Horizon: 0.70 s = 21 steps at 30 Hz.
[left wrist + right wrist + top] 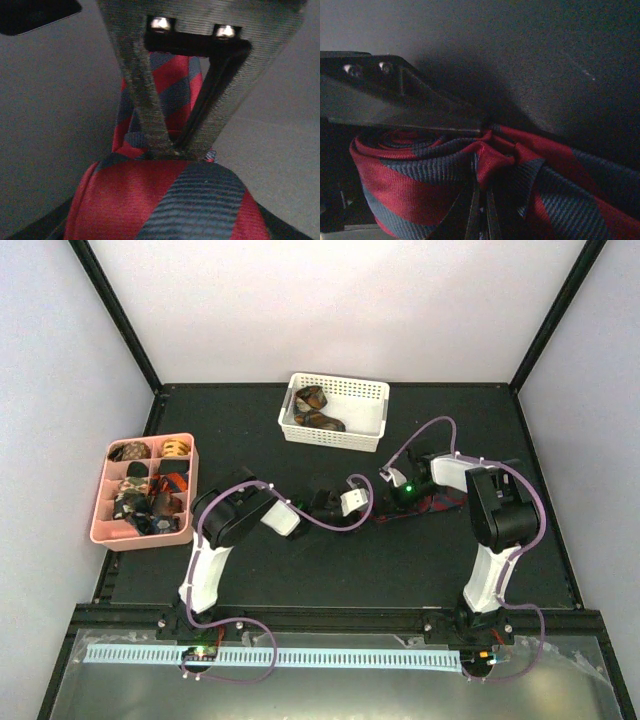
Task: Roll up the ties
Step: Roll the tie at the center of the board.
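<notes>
A dark red tie with blue-black stripes (125,195) lies on the black mat between the two arms, partly wound into a coil (405,165). My left gripper (175,150) has its fingers drawn to a narrow V, the tips pinched into the fabric at the coil's top edge. The loose strip (172,85) runs on behind them. My right gripper (479,220) is shut on a bunched fold of the same tie beside the coil. From above, both grippers (368,510) (388,502) meet at mid-table and cover most of the tie.
A pink compartment tray (100,515) holding several rolled ties stands at the left. At the back is a white basket (370,392) with loose patterned ties (318,412). Purple cables (425,435) loop over both arms. The left gripper's dark plate (395,102) shows above the coil.
</notes>
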Available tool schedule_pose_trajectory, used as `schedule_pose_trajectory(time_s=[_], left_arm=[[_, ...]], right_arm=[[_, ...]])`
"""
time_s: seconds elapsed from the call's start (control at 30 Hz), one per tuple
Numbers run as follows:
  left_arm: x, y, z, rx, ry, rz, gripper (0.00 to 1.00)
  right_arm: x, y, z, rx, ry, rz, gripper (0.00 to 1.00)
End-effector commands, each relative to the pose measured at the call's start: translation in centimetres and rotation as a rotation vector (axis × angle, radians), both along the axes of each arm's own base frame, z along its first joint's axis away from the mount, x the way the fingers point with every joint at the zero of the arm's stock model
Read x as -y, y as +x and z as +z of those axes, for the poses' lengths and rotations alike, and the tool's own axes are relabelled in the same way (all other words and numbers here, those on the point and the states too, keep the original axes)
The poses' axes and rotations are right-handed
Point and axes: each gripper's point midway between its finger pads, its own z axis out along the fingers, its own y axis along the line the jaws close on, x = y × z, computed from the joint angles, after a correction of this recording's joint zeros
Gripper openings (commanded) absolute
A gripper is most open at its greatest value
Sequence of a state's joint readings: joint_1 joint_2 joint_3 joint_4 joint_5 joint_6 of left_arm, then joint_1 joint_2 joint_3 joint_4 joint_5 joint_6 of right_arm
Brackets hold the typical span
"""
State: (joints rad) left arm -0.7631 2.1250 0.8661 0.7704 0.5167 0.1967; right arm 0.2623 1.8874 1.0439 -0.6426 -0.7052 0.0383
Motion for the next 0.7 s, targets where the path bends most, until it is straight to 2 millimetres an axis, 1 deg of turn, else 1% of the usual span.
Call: schedule_pose_trajectory(time_s=[0.0,0.07,0.17,0.27,0.37,0.43,0.5,0.6,0.67], left_arm=[[-0.2,-0.2,-1.4,-0.025,0.076,0.008,0.51],[-0.9,-0.5,-2.1,-0.038,0.137,0.009,0.42],[-2.4,-1.2,-3.5,-0.064,0.260,0.007,0.36],[-4.1,-2.4,-4.9,-0.100,0.364,-0.017,0.34],[-5.5,-3.5,-5.9,-0.136,0.447,-0.037,0.33],[-6.3,-4.0,-6.6,-0.160,0.492,-0.042,0.33],[-6.7,-4.2,-7.0,-0.177,0.523,-0.044,0.33],[-6.8,-4.1,-7.4,-0.202,0.543,-0.033,0.34],[-6.5,-4.0,-7.4,-0.216,0.541,-0.029,0.34]], right_arm=[[1.2,-1.7,-4.0,-0.051,-0.121,0.002,0.02],[1.0,-1.6,-3.3,-0.041,-0.100,0.011,0.05],[0.9,-1.2,-1.5,-0.014,-0.060,0.021,0.16],[1.5,-0.5,0.6,0.016,-0.011,0.016,0.29],[1.8,-0.5,2.6,0.047,0.044,0.029,0.39],[1.4,-0.6,3.7,0.058,0.092,0.034,0.45],[0.4,-0.7,4.9,0.056,0.166,0.026,0.51],[-0.7,-0.6,5.5,0.045,0.212,0.025,0.53],[-1.4,-0.7,5.3,0.039,0.221,0.029,0.53]])
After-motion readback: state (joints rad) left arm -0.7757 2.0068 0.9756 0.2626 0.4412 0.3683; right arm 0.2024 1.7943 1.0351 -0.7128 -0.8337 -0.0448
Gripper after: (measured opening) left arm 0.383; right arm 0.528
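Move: The left hand has the tie's roll between its fingers, the roll's middle about 1 cm to the left of the hand point and level with it. From the right hand, pinching the tie just beyond those fingertips, the roll lies roughly 3 cm left. The flat part of the tie trails about 9 cm to the right hand's right, 2 cm ahead and 1 cm lower; the white basket stands some 22 cm ahead and 12 cm left of that hand. The left fingers close the rest of the way onto the roll from both sides and keep it, while that hand tips its fingertips about 15 degrees further down and draws roughly 1.5 cm left and a little back. The right hand at first stays on the tie, then opens to about half, lets go of the cloth beside the roll and rises some 4 cm above the tie. ##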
